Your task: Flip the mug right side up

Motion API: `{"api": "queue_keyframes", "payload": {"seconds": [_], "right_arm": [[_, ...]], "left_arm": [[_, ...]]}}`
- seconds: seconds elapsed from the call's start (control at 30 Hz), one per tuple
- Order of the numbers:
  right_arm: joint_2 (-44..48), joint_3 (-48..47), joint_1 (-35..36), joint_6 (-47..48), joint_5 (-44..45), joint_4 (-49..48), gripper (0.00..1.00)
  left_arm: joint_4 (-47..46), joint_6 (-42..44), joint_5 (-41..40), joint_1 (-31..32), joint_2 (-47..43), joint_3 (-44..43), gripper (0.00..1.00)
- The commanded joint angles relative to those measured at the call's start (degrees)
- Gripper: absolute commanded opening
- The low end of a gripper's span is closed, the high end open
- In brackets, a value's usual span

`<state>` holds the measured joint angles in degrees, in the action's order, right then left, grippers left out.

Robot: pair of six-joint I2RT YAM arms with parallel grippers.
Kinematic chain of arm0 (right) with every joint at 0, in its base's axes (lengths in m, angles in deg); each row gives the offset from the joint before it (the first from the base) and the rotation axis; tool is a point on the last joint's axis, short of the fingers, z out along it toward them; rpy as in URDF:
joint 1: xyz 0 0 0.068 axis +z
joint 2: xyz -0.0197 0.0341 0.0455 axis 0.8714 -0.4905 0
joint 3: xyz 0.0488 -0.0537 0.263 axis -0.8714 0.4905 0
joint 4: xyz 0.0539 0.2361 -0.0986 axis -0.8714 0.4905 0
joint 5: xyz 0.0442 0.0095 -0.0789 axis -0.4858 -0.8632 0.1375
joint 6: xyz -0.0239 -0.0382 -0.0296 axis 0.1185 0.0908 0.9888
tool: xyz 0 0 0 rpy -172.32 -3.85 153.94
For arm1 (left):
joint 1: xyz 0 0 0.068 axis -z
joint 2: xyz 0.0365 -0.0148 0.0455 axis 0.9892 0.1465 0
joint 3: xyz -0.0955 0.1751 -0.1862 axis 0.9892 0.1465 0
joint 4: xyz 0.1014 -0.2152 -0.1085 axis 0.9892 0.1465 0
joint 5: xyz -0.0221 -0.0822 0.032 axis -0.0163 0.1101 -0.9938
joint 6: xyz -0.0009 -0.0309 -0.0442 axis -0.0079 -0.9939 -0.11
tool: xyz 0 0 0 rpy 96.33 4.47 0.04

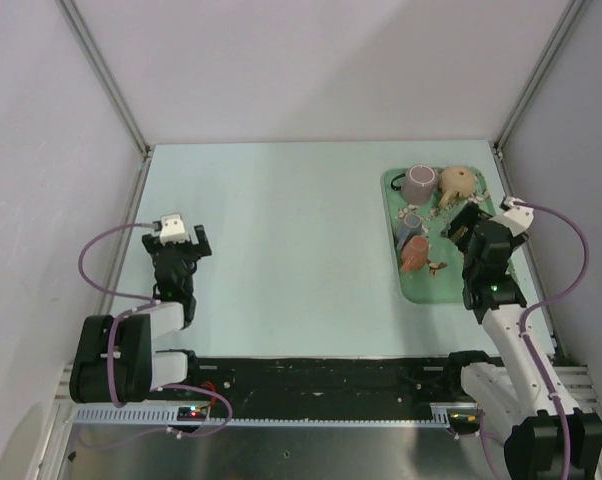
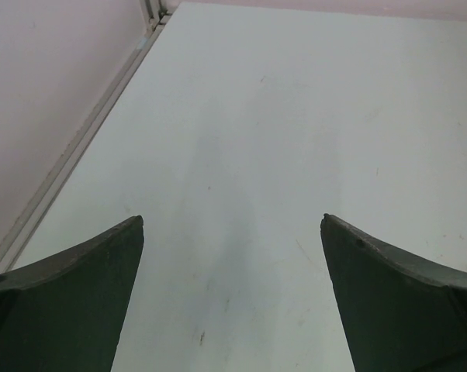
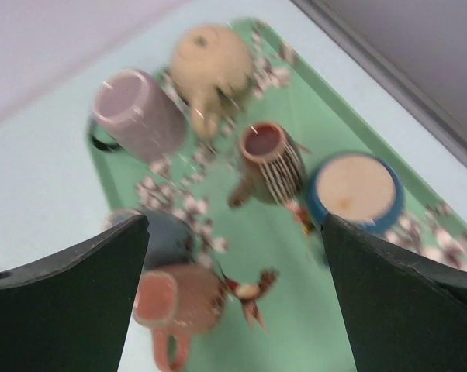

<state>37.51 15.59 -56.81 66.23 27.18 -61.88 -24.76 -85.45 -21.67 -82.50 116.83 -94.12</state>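
Several mugs sit on a green tray [image 1: 422, 286] at the right. A mauve mug [image 3: 136, 112] with a dark handle stands bottom up at the far left corner, with a beige pot [image 3: 210, 60] beside it. Nearer are a striped mug [image 3: 271, 161], a blue mug [image 3: 354, 191] showing a cream base, a grey-blue mug [image 3: 168, 235] and a pink mug [image 3: 181, 298] with its handle toward me. My right gripper [image 3: 235, 221] hovers open above the tray, holding nothing; the view is blurred. My left gripper [image 2: 232, 221] is open over bare table at the left.
The tray [image 3: 295, 310] carries a flower and bird print. It lies close to the right wall and its metal post [image 1: 537, 75]. The left wall rail [image 2: 78, 147] runs beside my left gripper [image 1: 181, 242]. Pale table surface [image 1: 291, 230] lies between the two arms.
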Motion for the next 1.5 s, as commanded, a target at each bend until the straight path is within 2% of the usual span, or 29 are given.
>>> {"api": "queue_keyframes", "payload": {"seconds": [0.0,0.17,0.27,0.33,0.43,0.53,0.7,0.9,1.13,1.3,1.47], "right_arm": [[-4.2,-6.4,0.2,-7.8,5.9,28.3,0.99],[-10.4,-12.8,-1.1,-10.8,5.1,40.9,0.99],[-11.9,-13.9,-2.7,-12.0,1.9,44.3,0.99],[-12.1,-14.0,-3.2,-12.4,-0.7,45.1,0.97],[-11.8,-14.0,-3.3,-12.2,-2.3,44.7,0.89],[-12.3,-13.8,-3.3,-11.6,-1.8,42.9,0.85],[-15.5,-12.6,-9.4,-11.4,1.4,41.5,0.78],[-17.0,-10.9,-13.9,-5.8,-6.1,30.9,0.61],[-24.3,-11.4,-14.0,-6.7,-7.4,26.9,0.57],[-29.6,-12.8,-14.1,-9.0,-1.6,28.1,0.51],[-32.6,-13.8,-14.2,-8.1,-0.5,25.3,0.47]], "left_arm": [[15.8,0.9,2.8,-0.2,-2.6,-11.5,1.0],[46.0,3.4,9.0,-0.2,-2.2,-29.9,1.0],[63.5,6.1,11.9,-0.3,-1.2,-42.1,1.0],[71.9,7.1,13.3,-0.2,-1.2,-48.0,1.0],[80.2,6.9,14.7,-0.2,-1.3,-53.5,1.0],[83.6,5.9,17.0,-0.2,-1.3,-55.7,1.0],[84.3,4.9,18.6,-0.2,-1.5,-55.5,1.0],[84.3,4.7,19.4,-0.2,-1.0,-56.5,1.0],[84.4,4.3,21.0,-0.2,-0.4,-57.6,1.0],[84.7,4.3,21.9,-0.4,0.0,-58.0,1.0],[85.0,4.4,23.7,-0.7,0.6,-58.3,1.0]]}}
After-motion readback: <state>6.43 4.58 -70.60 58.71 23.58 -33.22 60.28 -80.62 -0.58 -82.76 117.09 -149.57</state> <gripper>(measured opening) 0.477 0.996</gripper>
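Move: The blue-rimmed mug lies about 9 cm to the right of the open right hand, 3 cm ahead and some 17 cm below it. The brown mug is about 7 cm ahead and 1 cm to the hand's right, with the orange mug on its side some 10 cm to the left and level with the hand; both are about as far below. From the left hand the blue-rimmed mug lies roughly 80 cm to the right, straight across and 8 cm lower. Sink the right gripper about 16 cm towards the near side of the blue-rimmed mug, first drawing back 8 cm, then swinging right and a little forward before the last drop beside its handle; tip the fingers down some 45 degrees and close them to half open. Raise the open left gripper forward, then ease it back and slightly down, tipping it down and turning it clockwise while drifting right. ##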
